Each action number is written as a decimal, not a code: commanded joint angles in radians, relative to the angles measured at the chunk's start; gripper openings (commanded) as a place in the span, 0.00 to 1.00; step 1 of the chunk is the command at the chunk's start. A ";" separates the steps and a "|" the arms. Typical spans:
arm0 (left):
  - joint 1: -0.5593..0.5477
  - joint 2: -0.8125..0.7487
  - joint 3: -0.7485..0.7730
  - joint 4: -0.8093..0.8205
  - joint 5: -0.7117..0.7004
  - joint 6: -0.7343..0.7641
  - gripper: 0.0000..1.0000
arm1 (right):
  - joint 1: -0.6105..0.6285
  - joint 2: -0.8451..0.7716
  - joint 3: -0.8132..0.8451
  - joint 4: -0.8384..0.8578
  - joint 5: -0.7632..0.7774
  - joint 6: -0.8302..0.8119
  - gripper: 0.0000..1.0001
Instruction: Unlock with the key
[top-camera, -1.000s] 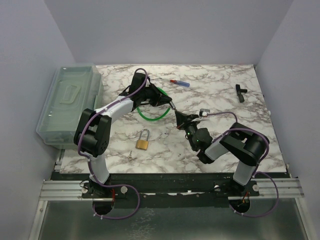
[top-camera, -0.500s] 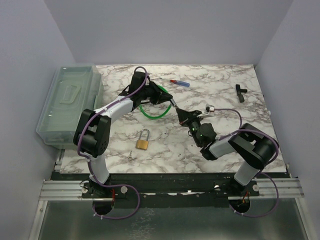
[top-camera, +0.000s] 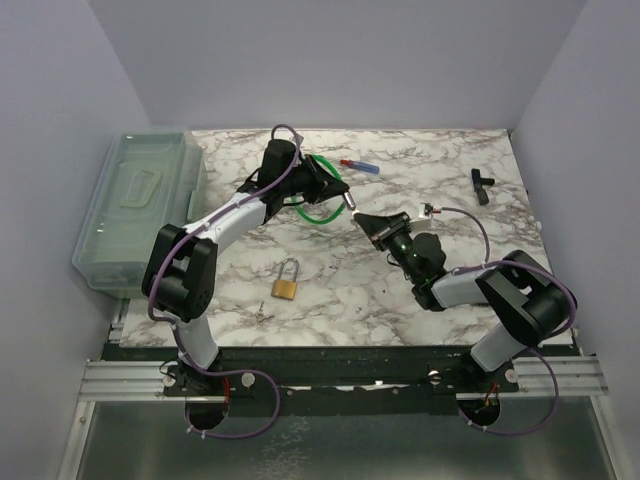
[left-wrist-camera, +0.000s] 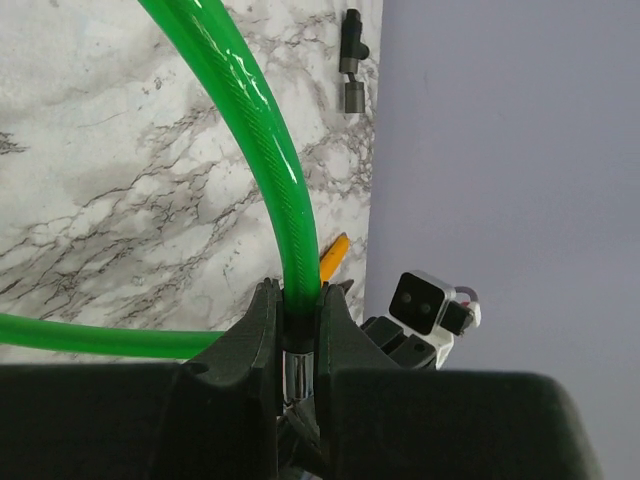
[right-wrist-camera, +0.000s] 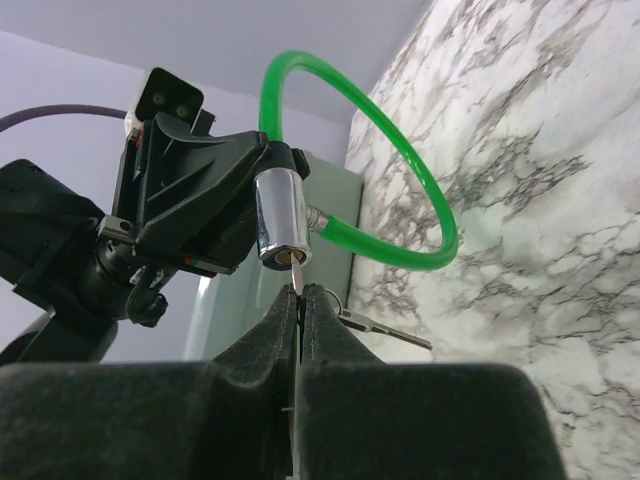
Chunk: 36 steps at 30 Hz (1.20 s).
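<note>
A green cable lock with a chrome cylinder hangs above the marble table, and my left gripper is shut on it where the cable meets the cylinder. From the right, my right gripper is shut on a small silver key. The key's tip sits in the brass keyhole on the cylinder's end face. A second key dangles from the ring beside the fingers. In the top view the two grippers meet tip to tip at mid-table.
A brass padlock lies on the table in front of the left arm. A clear plastic box stands off the table's left edge. A red and blue item and a black T-shaped part lie towards the back.
Both grippers have moved a little towards the back of the table together. The green loop now stands more upright, and the right wrist has swung out to the right behind the key.
</note>
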 joint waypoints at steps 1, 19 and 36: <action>-0.111 -0.088 0.020 -0.024 0.185 0.056 0.00 | -0.041 -0.013 0.023 0.066 -0.068 0.145 0.00; -0.150 -0.174 0.051 -0.017 0.270 0.199 0.00 | -0.212 0.029 -0.013 0.388 -0.383 0.519 0.01; -0.182 -0.252 -0.006 0.091 0.336 0.276 0.00 | -0.215 -0.017 0.034 0.550 -0.512 0.730 0.01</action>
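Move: Just ahead of the right fingers, which already hold the key with its tip at the keyhole, the chrome lock cylinder's middle lies about 4 cm forward, 2 cm left and 2 cm higher. From the left hand, already gripping the lock, the key is some 5 cm back, 2 cm right and 2 cm lower. From the right hand, the padlock lies roughly 8 cm back, 17 cm left, and the screwdriver about 24 cm forward, straight ahead, both some 16 cm below. Twisting the key against the lock, the right hand rolls its left side upward and swings counter-clockwise, some 40 degrees in all, while rising 8 cm and drawing back 4. The left hand keeps its grip on the lock, climbs about 11 cm, backs off 5 or 6 and edges right, its forward side tipping up some 30 degrees. Both grippers stay shut. ##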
